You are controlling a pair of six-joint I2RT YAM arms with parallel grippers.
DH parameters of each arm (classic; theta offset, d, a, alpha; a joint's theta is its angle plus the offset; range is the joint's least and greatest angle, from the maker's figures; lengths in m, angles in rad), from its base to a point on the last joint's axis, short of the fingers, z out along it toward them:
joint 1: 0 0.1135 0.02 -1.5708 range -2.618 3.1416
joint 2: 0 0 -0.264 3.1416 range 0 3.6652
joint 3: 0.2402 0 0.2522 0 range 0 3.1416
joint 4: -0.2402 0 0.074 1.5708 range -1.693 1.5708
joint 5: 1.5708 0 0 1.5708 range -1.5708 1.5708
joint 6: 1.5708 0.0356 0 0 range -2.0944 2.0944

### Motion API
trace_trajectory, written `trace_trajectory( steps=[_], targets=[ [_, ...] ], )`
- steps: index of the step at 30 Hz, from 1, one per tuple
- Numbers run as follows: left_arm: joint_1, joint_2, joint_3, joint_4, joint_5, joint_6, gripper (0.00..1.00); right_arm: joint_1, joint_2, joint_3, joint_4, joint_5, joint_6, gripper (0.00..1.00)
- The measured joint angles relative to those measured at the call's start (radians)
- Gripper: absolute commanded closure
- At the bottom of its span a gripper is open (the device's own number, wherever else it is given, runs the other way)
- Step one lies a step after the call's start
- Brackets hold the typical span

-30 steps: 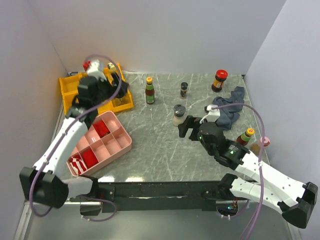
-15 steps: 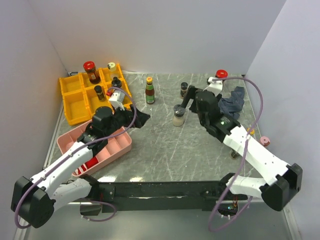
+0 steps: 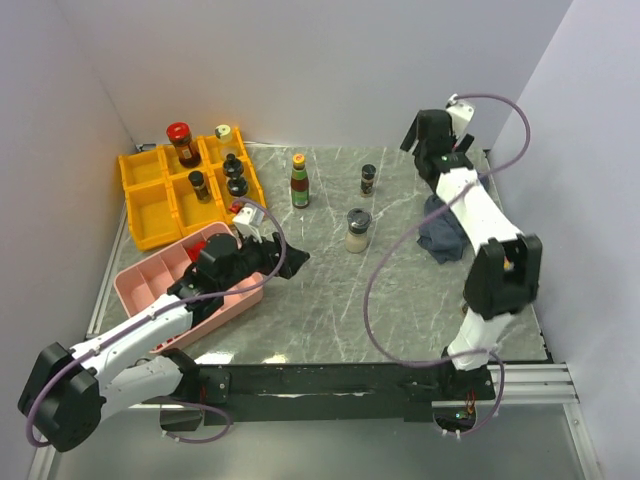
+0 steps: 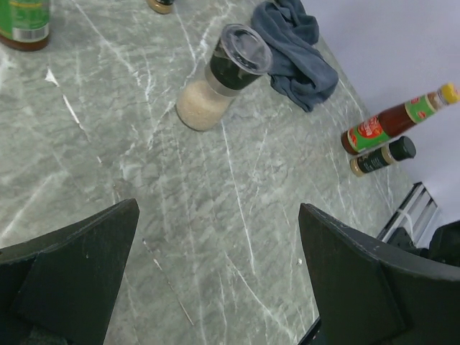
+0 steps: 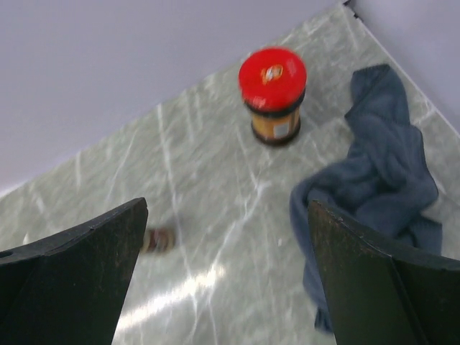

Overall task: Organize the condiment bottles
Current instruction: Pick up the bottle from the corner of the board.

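Observation:
My left gripper (image 3: 288, 250) hangs open over bare marble beside the pink tray. In the left wrist view it (image 4: 218, 210) holds nothing, and ahead of it stand a pale shaker (image 4: 223, 75), a yellow-capped bottle (image 4: 399, 118) and a small black-capped jar (image 4: 381, 157). My right gripper (image 3: 416, 138) is open at the back right corner. Its wrist view shows it (image 5: 227, 205) empty, just short of a red-lidded jar (image 5: 273, 90). A green-labelled bottle (image 3: 299, 180), a spice jar (image 3: 368, 179) and the shaker (image 3: 356, 230) stand mid-table. Several bottles sit in the yellow bins (image 3: 150, 205).
A dark blue-grey cloth (image 3: 445, 225) lies crumpled at the right, close to the right gripper's right finger. The pink tray (image 3: 215, 290) with red blocks lies under my left forearm. Walls close in at the left, back and right.
My left arm came away from the yellow bins and dropped low beside the pink tray. My right arm swung from mid-table to the back right corner. Both grippers stayed open.

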Motion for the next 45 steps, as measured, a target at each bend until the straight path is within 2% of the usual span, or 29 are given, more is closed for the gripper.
trace_trajectory(
  steps=[5, 9, 19, 27, 34, 41, 45],
  targets=[
    [-0.055, -0.006, 0.0, 0.0, -0.018, 0.016, 0.01, -0.097, 0.229, 0.206, -0.035, -0.037, -0.015, 0.0],
    [-0.071, -0.026, -0.002, 0.006, -0.025, 0.016, 0.01, -0.149, 0.357, 0.297, -0.056, -0.068, -0.025, 0.0],
    [-0.071, -0.047, -0.006, 0.006, -0.072, 0.015, 0.01, -0.198, 0.488, 0.354, -0.033, -0.133, -0.063, 0.0],
    [-0.073, -0.059, -0.007, 0.007, -0.089, 0.016, 0.01, -0.198, 0.563, 0.388, 0.064, -0.129, -0.124, 0.05],
    [-0.073, -0.06, -0.007, 0.009, -0.1, 0.016, 0.01, -0.204, 0.585, 0.387, 0.139, -0.131, -0.177, 0.23],
    [-0.073, -0.06, -0.012, 0.011, -0.114, 0.021, 0.0, -0.215, 0.584, 0.354, 0.253, -0.141, -0.235, 0.54],
    [-0.073, -0.061, -0.016, 0.012, -0.12, 0.03, 0.01, -0.216, 0.563, 0.294, 0.326, -0.157, -0.254, 0.62]
  ],
)
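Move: The red-lidded bottle in the far corner of the board stands about 14 cm ahead of the right hand, some 9 cm to its right, its middle roughly 15 cm below. The blue cloth lies about 12 cm nearer than the bottle and 5 cm right of it; the small pepper shaker is some 20 cm to the bottle's left and 4 cm nearer. From the left hand that bottle is about 35 cm ahead and 43 cm right. Forward and down in one swoop, bearing right, the right hand comes to the red-lidded bottle with open fingers: about 14 cm out, 12 down and 9 to the right. The wrist dips some 10 degrees on the way and levels out again, rolling its left side down slightly, and near the end the fingers close by a quarter to pinch the bottle around its upper part. ##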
